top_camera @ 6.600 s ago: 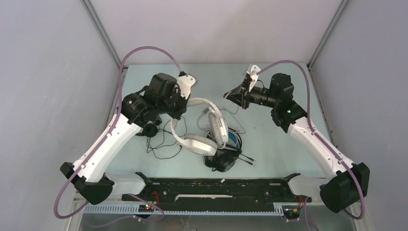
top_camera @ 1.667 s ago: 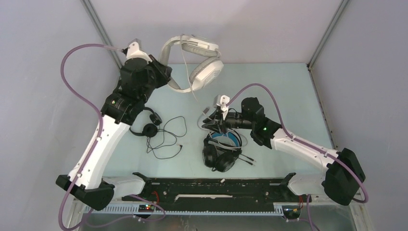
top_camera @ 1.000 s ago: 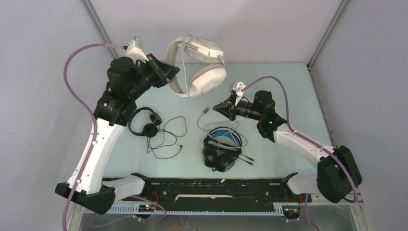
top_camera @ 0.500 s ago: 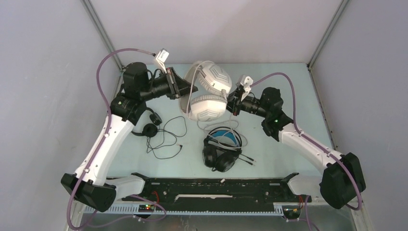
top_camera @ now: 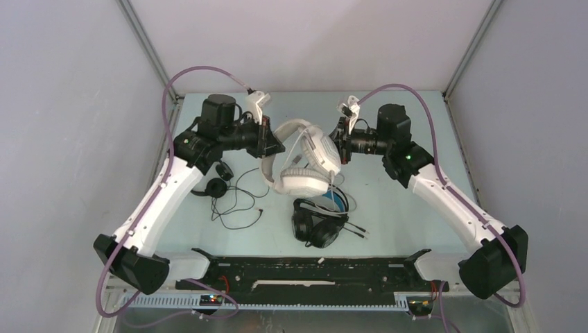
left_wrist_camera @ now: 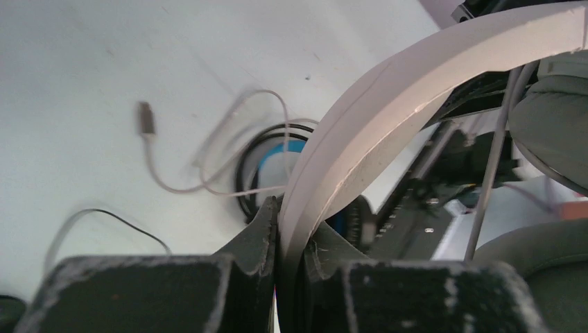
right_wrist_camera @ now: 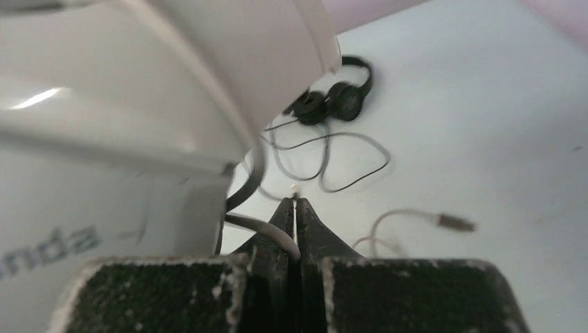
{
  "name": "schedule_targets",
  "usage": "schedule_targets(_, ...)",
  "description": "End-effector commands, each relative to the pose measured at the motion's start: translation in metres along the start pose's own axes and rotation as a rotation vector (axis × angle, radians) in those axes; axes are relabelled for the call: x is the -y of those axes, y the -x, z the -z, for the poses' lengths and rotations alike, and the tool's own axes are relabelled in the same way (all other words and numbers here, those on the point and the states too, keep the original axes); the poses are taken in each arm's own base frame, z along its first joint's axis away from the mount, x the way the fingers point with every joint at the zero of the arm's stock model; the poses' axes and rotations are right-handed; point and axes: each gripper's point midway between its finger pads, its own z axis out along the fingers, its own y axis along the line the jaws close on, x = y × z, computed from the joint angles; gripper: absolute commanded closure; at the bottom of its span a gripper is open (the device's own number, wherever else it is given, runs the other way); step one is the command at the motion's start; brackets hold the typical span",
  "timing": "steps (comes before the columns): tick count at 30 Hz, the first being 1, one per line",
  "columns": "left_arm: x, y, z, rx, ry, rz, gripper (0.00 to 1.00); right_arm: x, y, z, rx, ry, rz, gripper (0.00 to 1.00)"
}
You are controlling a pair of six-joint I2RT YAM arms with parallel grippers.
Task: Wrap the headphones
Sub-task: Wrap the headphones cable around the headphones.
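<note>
The white-grey headphones [top_camera: 305, 166] hang tilted above the table's middle, between my two grippers. My left gripper [top_camera: 274, 148] is shut on their headband [left_wrist_camera: 416, 90], which sits pinched between the jaws [left_wrist_camera: 291, 222]. My right gripper [top_camera: 339, 144] is shut on their grey cable [right_wrist_camera: 267, 225], which runs out of the closed jaws [right_wrist_camera: 296, 208] beside a white ear cup [right_wrist_camera: 139, 104]. The cable's plug [right_wrist_camera: 454, 222] lies on the table. The bulky black headphones [top_camera: 319, 218] with blue lining lie below. The small thin black headphones [top_camera: 215, 182] lie at the left, their cord loose.
The thin pair's black cord [top_camera: 239, 205] sprawls across the table left of centre. A black rail [top_camera: 312, 267] runs along the near edge between the arm bases. Grey walls close in the left and right sides.
The left arm has swung toward the near edge and to the right, bringing the white-grey headphones from the back to over the middle. The right gripper moved with the cable to meet them.
</note>
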Motion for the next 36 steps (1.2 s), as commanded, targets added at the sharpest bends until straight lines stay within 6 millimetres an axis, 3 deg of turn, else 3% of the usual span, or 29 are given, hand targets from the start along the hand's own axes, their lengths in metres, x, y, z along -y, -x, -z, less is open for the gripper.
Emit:
schedule_targets(1, 0.020, 0.002, 0.036, 0.042, 0.014, -0.377, 1.00, 0.003, 0.021, 0.013, -0.016, -0.032, -0.118, 1.00)
schedule_targets(5, 0.015, 0.004, 0.040, 0.049, 0.014, -0.579, 1.00, -0.012, 0.022, 0.017, -0.022, 0.047, -0.209, 1.00)
schedule_targets(8, 0.023, 0.000, 0.041, 0.016, -0.050, -0.696, 1.00, -0.027, 0.023, 0.017, -0.031, 0.133, -0.274, 1.00)
schedule_targets(12, 0.027, -0.006, 0.039, 0.005, -0.101, -0.769, 1.00, -0.035, 0.016, 0.009, -0.058, 0.155, -0.373, 0.99)
schedule_targets(21, 0.001, -0.011, 0.039, -0.081, -0.004, -0.879, 1.00, -0.037, 0.007, 0.021, -0.102, 0.063, -0.531, 1.00)
schedule_targets(26, -0.020, 0.000, 0.043, -0.099, 0.130, -0.976, 1.00, -0.058, 0.017, 0.031, -0.103, 0.129, -0.563, 1.00)
schedule_targets(31, -0.022, 0.015, 0.047, -0.042, 0.186, -1.120, 1.00, -0.085, 0.041, 0.039, -0.062, 0.220, -0.544, 1.00)
schedule_targets(36, -0.024, 0.029, 0.046, 0.029, 0.235, -1.251, 1.00, -0.087, 0.047, 0.042, -0.053, 0.185, -0.640, 1.00)
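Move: The right hand has the white cable in its shut fingers; the white headphones' middle is about 4 cm left of it, 4 cm back and 2 cm lower. Almost straight beneath, some 28 cm down, lie the black-and-blue headphones, about 3 cm back; the white cable's plug is at that same depth, 15 cm ahead and 6 cm left. From the left hand, still gripping the headband, the white headphones' middle is about 8 cm right, 3 cm back and 3 cm down. The right fingers keep their pinch on the white cable and draw it back towards the base alongside the cups, about 8 cm, dipping a little and rising again, while the hand rolls some 40 degrees, upper side going forward. Still gripping the headband, the left hand rolls about 65 degrees around its own finger line the opposite way, upper side swinging back, and rises by some 6 cm in two stages. ##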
